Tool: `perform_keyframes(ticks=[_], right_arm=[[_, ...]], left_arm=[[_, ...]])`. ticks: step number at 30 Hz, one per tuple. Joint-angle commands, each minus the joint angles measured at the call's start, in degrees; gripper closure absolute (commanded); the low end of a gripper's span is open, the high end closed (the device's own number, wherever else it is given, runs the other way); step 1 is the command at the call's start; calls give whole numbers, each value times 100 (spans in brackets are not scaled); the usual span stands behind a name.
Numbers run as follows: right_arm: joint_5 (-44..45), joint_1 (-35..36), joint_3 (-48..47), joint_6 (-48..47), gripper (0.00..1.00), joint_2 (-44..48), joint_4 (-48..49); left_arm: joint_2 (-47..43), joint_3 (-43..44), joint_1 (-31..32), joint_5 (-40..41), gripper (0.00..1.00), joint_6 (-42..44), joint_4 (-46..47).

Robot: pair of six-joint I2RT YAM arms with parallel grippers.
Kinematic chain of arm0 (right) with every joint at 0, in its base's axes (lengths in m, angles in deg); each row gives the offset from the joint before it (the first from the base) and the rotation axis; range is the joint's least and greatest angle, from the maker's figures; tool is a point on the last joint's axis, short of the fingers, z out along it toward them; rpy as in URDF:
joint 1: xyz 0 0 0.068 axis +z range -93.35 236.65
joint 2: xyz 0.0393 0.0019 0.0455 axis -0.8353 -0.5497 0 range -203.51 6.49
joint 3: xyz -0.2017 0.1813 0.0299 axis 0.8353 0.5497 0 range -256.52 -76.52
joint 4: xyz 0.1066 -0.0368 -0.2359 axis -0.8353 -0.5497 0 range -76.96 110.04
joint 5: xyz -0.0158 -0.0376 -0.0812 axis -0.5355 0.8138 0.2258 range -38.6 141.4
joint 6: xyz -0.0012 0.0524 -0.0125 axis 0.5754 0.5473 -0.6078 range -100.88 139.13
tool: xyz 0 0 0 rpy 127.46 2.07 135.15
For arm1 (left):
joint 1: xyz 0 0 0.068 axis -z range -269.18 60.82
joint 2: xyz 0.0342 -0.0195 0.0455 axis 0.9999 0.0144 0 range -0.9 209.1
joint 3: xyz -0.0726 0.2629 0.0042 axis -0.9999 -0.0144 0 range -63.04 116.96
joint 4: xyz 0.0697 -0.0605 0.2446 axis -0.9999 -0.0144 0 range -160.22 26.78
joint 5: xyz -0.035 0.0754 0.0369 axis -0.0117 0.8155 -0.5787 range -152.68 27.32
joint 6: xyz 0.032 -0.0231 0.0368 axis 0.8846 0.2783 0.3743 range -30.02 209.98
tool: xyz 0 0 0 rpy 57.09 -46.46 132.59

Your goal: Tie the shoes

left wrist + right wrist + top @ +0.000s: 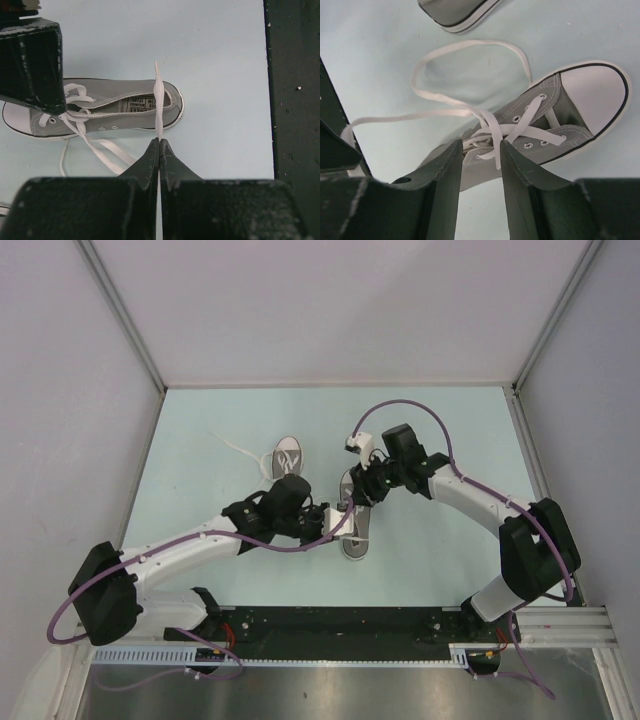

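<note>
One grey shoe (355, 538) lies between my two grippers, toe away from the arm bases. In the left wrist view this shoe (115, 107) stands upright on its sole, and my left gripper (159, 142) is shut on a white lace (159, 95) whose free end sticks out over the shoe's heel opening. My right gripper (480, 150) hovers open over the laced tongue of the shoe (580, 137). A loose lace end (492, 131) hangs between its fingers, touching neither. A long lace loop (470, 50) lies on the table beyond. The second shoe (288, 454) sits farther back on the left.
The second shoe's lace (230, 445) trails out to the back left. Grey walls (110, 420) enclose the pale table on three sides. A black base rail (330, 623) runs along the near edge. My right gripper's body (30, 65) fills the left wrist view's upper left.
</note>
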Motion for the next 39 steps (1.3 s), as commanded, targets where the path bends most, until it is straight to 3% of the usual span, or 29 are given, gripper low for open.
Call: perform_keyframes(ticks=[1,11,13,14,15,17,25,31,39], right_arm=[[267,24,-174,-594,59,-76,-287],[442,24,-174,-726,63,-270,-244],[486,15,-174,-735,70,-279,-244],[487,15,-174,-726,77,-270,-253],[469,7,-174,-718,91,-253,-244],[443,-28,-174,-621,100,-192,-218],[56,-222,-174,-41,100,99,-209],[-155,-336,-183,179,100,99,-218],[-304,-424,-174,302,100,20,-253]], left_arm=[[-89,-14,30,-20,100,-201,278],[-98,3,-163,-20,100,-596,313],[-107,12,-259,-11,100,-667,296],[-107,21,-295,-2,100,-719,296],[-115,30,-339,15,100,-763,313],[-107,38,-470,24,100,-939,287],[51,293,-770,682,100,-1545,-3],[130,346,-770,1096,100,-1915,348],[552,662,-761,1096,100,-2038,542]])
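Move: The lace strand by the knot lies about 3 cm below the open right fingers and 1 cm to their right; the knotted shoe's middle is some 4 cm back, straight in line and 8 cm down. From the left hand, shut on a lace end, the strand is about 9 cm ahead, 6 cm right and 3 cm lower. The other shoe's middle is some 17 cm ahead of the left hand, 13 cm left and 8 cm down. Right sinks 3 cm, pinches the lace strand, lifts slightly; left carries its lace about 6 cm forward. ##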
